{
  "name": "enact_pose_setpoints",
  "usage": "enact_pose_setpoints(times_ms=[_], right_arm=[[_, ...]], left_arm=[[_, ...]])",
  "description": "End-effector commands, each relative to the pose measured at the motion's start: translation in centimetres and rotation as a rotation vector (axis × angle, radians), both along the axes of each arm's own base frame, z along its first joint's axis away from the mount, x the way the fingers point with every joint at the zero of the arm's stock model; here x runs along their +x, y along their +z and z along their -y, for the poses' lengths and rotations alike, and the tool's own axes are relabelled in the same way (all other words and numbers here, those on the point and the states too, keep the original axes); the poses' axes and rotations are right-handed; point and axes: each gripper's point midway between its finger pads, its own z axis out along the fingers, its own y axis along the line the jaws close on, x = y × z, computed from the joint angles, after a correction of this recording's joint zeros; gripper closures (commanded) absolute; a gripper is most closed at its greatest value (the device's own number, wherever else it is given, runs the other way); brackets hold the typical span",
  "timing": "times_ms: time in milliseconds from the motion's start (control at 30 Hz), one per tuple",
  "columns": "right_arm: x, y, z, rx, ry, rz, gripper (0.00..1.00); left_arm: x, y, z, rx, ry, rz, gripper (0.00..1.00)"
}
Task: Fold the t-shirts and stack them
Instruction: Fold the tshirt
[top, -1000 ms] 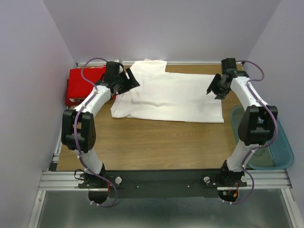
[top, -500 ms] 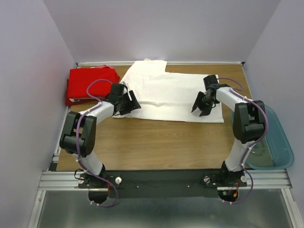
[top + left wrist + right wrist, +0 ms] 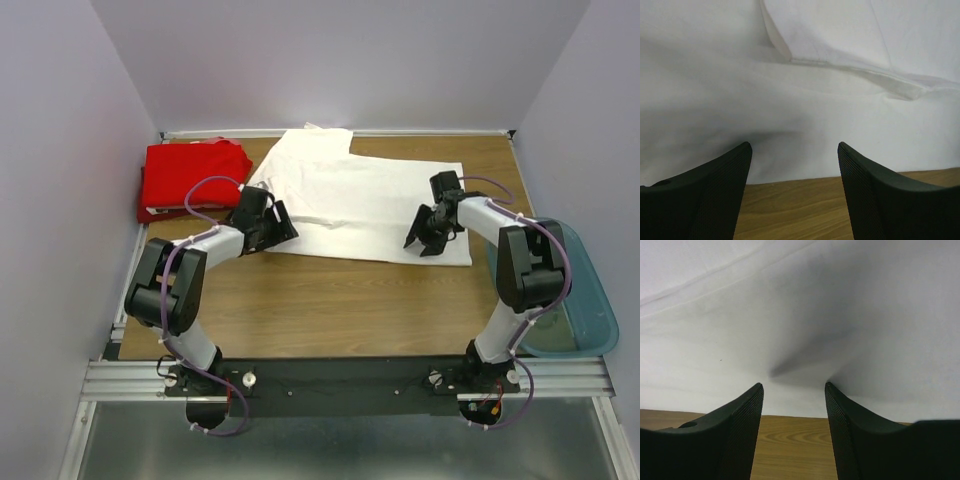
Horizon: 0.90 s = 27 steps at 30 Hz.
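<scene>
A white t-shirt (image 3: 365, 200) lies spread across the back middle of the wooden table, partly folded, one sleeve turned over at its left. A folded red t-shirt (image 3: 190, 175) rests at the back left. My left gripper (image 3: 275, 228) is low at the white shirt's near left edge, jaws open, with bare wood and the hem between them (image 3: 794, 150). My right gripper (image 3: 425, 237) stands open at the near right edge, the cloth's hem between its fingertips (image 3: 794, 387). Nothing is gripped by either.
A translucent blue plastic tub (image 3: 560, 300) sits off the table's right edge beside the right arm. White walls close in the back and both sides. Bare wooden table (image 3: 330, 300) stretches from the shirt to the arm bases.
Both arms drew back from the far corners toward me and dropped to the white shirt's near edge. Over the last half second they only shifted slightly.
</scene>
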Motion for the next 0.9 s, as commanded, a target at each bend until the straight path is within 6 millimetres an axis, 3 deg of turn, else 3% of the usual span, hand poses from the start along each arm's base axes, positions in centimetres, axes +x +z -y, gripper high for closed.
enact_pose_setpoints(times_ms=[0,67,267,467,533,567,667,767,867], right_arm=[[-6.9,-3.5,2.3,-0.103,-0.022,-0.225,0.4],[-8.4,-3.6,2.3,-0.095,-0.04,-0.253,0.4],[-10.0,-2.9,2.4,-0.086,-0.07,-0.259,0.4],[-10.6,-1.6,2.1,-0.058,-0.081,-0.229,0.39],[-10.3,-0.7,1.9,-0.045,-0.076,-0.207,0.39],[-9.8,0.5,1.8,-0.037,-0.076,-0.171,0.39],[-8.8,2.4,1.6,-0.025,-0.07,-0.112,0.38],[-7.7,4.5,1.1,0.008,-0.063,-0.046,0.38],[-6.9,5.9,0.6,0.036,-0.058,-0.005,0.38]], left_arm=[[-2.4,-1.7,-1.6,0.071,0.053,-0.058,0.22],[-3.5,-2.1,-1.5,0.073,0.051,-0.076,0.22],[-6.4,-3.0,-2.0,0.086,0.08,-0.135,0.22],[-8.4,-0.7,-1.3,0.026,0.098,-0.124,0.21],[-8.6,1.7,-0.6,-0.015,0.098,-0.084,0.21],[-8.1,3.7,-0.3,-0.046,0.112,-0.037,0.21],[-7.0,6.5,-0.1,-0.073,0.13,0.028,0.21],[-5.1,7.8,-0.1,-0.043,0.131,0.072,0.21],[-3.6,5.7,0.2,0.032,0.1,0.02,0.24]])
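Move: The t-shirt already lies under both my open hands. Its middle is about 9 cm ahead and 17 cm to the right of my left hand, and some 12 cm ahead and 13 cm to the left of my right hand, with the cloth just 1 to 2 cm below each. The stack of red shirts sits about 16 cm ahead and 19 cm to the left of my left hand; the blue bin is roughly 28 cm to the right of my right hand and 10 cm back. With both hands' open fingertips still on the white cloth near its near edge, I drag it about 8 cm straight back towards my bases, both hands together. Then both come free and rise, my left first and quicker, some 8 cm up and about 3 cm forward again, my right about 4 cm up. Fingers stay open. ##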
